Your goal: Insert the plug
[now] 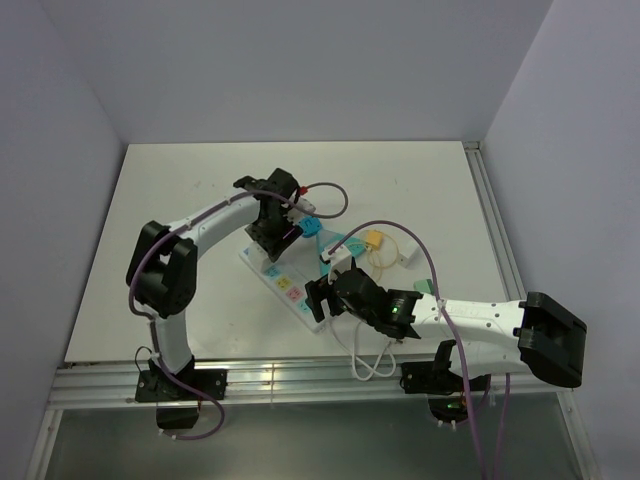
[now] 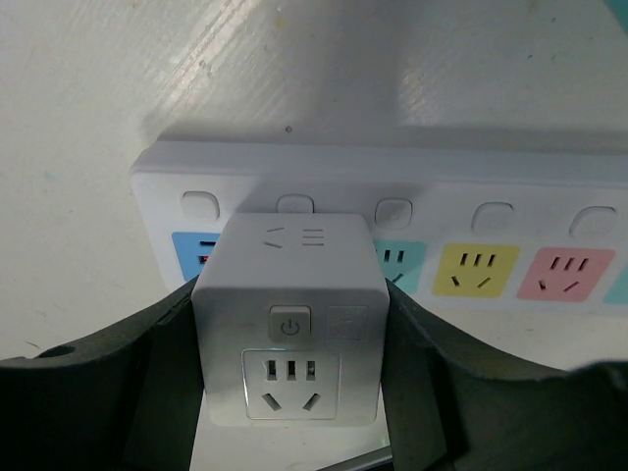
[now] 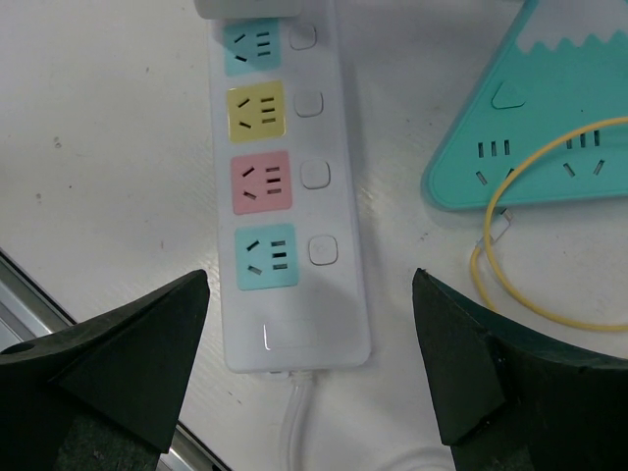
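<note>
A white cube plug (image 2: pixel 289 324) with its own socket and power button sits between my left gripper's (image 2: pixel 290 388) dark fingers (image 2: pixel 432 373), which press on both of its sides. The cube stands over the white power strip (image 2: pixel 491 177), between that strip's blue and teal sockets. How deep it is seated is hidden. In the top view the left gripper (image 1: pixel 272 238) is at the strip's (image 1: pixel 290 290) far end. My right gripper (image 3: pixel 309 353) hangs open above the strip's (image 3: pixel 334 294) cable end, holding nothing, and the plug's edge (image 3: pixel 245 8) shows at the top.
A teal triangular socket block (image 3: pixel 530 128) lies right of the strip, with a thin yellow cable (image 3: pixel 486 255) looped over it. The strip's white cord (image 1: pixel 368 368) runs toward the near table edge. A metal rail (image 1: pixel 300 378) borders that edge.
</note>
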Controlling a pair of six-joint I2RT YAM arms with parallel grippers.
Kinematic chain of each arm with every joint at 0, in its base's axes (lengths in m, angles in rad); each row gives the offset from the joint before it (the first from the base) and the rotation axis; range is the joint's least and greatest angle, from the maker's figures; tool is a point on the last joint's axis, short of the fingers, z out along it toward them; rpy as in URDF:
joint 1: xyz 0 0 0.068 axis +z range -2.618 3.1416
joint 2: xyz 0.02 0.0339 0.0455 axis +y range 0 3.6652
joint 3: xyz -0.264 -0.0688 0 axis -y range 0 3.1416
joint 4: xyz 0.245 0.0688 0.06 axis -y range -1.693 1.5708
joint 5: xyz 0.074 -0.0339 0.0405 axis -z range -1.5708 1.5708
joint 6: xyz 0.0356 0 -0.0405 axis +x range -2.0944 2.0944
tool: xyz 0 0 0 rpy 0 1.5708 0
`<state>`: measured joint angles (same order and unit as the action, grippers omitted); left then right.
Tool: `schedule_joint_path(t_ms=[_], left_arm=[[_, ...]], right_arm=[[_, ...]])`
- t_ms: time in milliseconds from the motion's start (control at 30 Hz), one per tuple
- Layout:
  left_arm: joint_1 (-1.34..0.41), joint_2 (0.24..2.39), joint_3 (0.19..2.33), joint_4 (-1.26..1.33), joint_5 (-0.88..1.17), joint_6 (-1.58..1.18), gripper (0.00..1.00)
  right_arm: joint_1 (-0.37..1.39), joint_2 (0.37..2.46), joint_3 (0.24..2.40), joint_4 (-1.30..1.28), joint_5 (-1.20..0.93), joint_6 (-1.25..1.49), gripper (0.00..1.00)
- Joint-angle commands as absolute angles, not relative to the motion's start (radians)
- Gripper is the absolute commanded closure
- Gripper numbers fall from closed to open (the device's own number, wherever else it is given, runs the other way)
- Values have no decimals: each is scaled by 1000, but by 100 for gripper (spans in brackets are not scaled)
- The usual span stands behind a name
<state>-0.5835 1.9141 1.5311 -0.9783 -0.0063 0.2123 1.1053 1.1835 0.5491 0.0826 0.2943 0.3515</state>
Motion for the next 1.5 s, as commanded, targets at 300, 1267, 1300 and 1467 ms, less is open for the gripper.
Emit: schedule_joint_path(t_ms=[300, 1267, 1300, 1467], left_arm=[[-580, 1750, 1235, -784, 40, 83, 100], [-675, 1459, 877, -368, -132, -291, 100], [-680, 1463, 876, -367, -140, -301, 100], [-703, 1463, 865, -364, -173, -359, 100]], right_arm=[[1097, 1187, 552, 120, 293, 357, 9], [1104, 1456, 712, 41, 267, 305, 36], [1103, 1460, 721, 37, 267, 305, 38], [1104, 1486, 732, 14, 288, 316, 50]])
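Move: The left hand still grips the white plug; the socket under it, second from the blue end of the long white strip, lies about 2 cm left, 1 cm back and 4 cm below. From this hand, the blue plug is some 9 cm right and 5 cm ahead; the green power block is 16 cm right, level. The strip's last teal socket is about 2 cm left, 1 cm back and 7 cm below the open right hand, its pink neighbour 4 cm left and 1 cm ahead. Back about 3 cm goes the left hand, keeping its grip on the plug while it twists counter-clockwise and leans so that the fingers point more forward and right, roughly 35 degrees in all. After a short wait the right hand drops about 5 cm and edges left towards the cable end of the strip, its fingers closing to about half open beside and over the pink and last teal sockets; whether they touch can't be seen. ##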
